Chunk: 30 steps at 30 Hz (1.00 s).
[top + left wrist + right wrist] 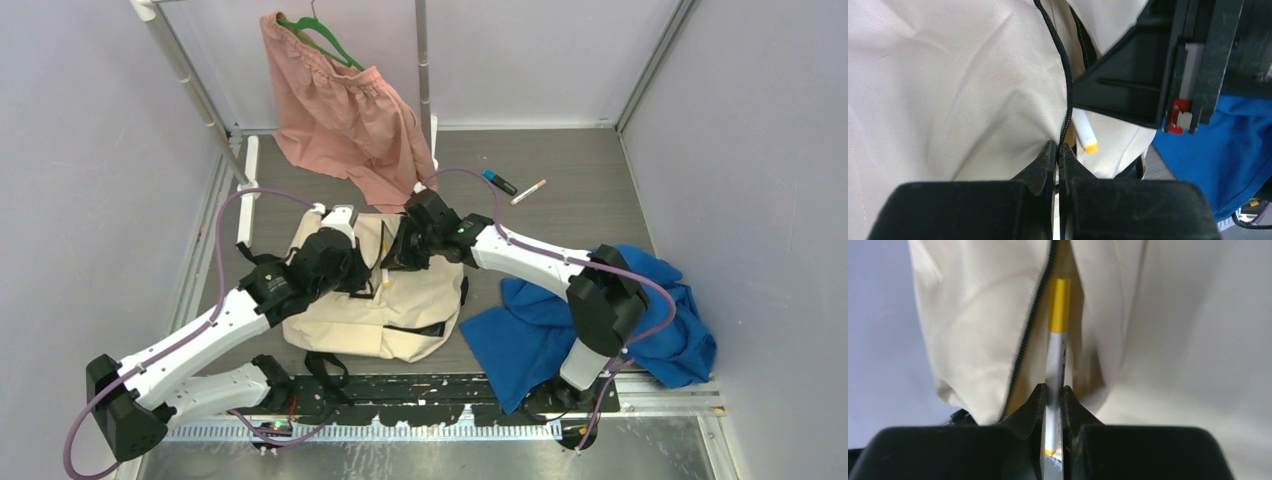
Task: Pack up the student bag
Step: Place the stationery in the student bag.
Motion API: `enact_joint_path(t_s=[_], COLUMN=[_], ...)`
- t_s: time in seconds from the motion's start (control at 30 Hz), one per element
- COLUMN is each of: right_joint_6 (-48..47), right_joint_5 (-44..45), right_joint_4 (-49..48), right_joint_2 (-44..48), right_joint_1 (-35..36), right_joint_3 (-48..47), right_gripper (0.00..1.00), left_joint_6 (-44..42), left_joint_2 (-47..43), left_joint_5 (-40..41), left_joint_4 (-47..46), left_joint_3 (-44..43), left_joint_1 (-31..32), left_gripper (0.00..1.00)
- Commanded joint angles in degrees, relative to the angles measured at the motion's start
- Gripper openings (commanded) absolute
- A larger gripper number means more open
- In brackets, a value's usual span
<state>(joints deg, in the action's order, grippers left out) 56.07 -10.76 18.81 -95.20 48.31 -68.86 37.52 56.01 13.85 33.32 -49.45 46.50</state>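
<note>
The cream student bag (420, 305) lies flat between my two arms, its black zipper (1064, 60) open. My left gripper (368, 272) is shut on the zipper edge of the bag's opening (1058, 149) and holds the fabric up. My right gripper (398, 248) is shut on a white marker with a yellow cap (1058, 335). The marker's capped end points into the gap beside the zipper (1028, 335). The marker's yellow tip also shows in the left wrist view (1085, 134), just past the zipper. The inside of the bag is hidden.
A pink garment (340, 120) on a green hanger (325, 38) hangs from the rack at the back. A blue cloth (600, 320) lies to the right of the bag. A blue-capped marker (499, 181) and a pink-tipped pen (528, 191) lie on the table behind.
</note>
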Motion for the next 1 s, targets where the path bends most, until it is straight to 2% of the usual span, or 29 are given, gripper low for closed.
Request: enact_joint_path(t_s=[0.0, 0.23, 0.27, 0.33, 0.37, 0.5, 0.63, 0.83, 0.97], right_joint_6=[-0.40, -2.35, -2.82, -3.44, -3.54, -3.95, -5.79, -10.70, -13.51], right_joint_5=[-0.74, -0.39, 0.05, 0.84, 0.84, 0.15, 0.07, 14.23, 21.27], right_joint_4=[-1.22, -3.60, -3.31, -2.69, -2.57, -2.44, -0.53, 4.48, 5.58], right_joint_2=[-2.88, -7.73, -8.36, -8.94, -8.91, -7.18, -3.58, 7.48, 15.05], right_joint_1=[0.28, 0.55, 0.72, 0.95, 0.95, 0.95, 0.94, -0.79, -6.55], right_joint_3=[-6.90, -12.30, -12.65, -12.72, -12.45, -11.12, -10.10, -5.46, -1.07], right_gripper=[0.01, 0.03, 0.12, 0.40, 0.48, 0.61, 0.61, 0.61, 0.62], left_joint_6=[1.88, 1.83, 1.78, 1.53, 1.36, 1.18, 1.15, 0.85, 0.80], left_joint_2=[-2.14, -3.89, -4.03, -4.06, -3.93, -3.89, -3.67, -4.17, -3.83], left_joint_5=[-2.36, -2.46, -2.32, -2.16, -2.08, -1.73, -1.50, -0.41, -0.44], left_joint_4=[-6.66, -6.66, -6.54, -6.26, -6.06, -5.87, -5.76, -4.96, -5.05], left_joint_3=[0.19, 0.95, 0.87, 0.64, 0.55, 0.45, 0.09, 0.33, 0.23], left_joint_1=[-0.09, -0.09, -0.05, -0.09, -0.09, -0.09, -0.09, -0.09, -0.09], left_gripper=[0.00, 0.00, 0.00, 0.00, 0.00, 0.00, 0.00, 0.00, 0.00])
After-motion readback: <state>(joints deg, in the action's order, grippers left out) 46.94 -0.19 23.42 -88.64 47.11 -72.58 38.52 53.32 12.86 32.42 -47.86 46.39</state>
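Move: The right hand already holds the white marker with yellow ends over the student bag. The unzipped opening it is bound for lies about 3 cm ahead, 3 cm to its left and some 3 cm below. The zip edge pinched by the left hand is roughly 5 cm left and 3 cm back of the right hand, about level; the dark front-pocket zip is some 13 cm back, 5 cm right and 5 cm lower. From the left hand, the opening is about 6 cm ahead, 2 cm right and 4 cm below. Still gripping the marker, the right hand carries it about 5 cm forward and left over the bag's opening, its fingers parting towards the end of that reach to let it go; after a short pause it backs off some 7 cm to the right, rising about 5 cm with the fingers tipping up. The left hand stays put, keeping its pinch on the zip edge. ##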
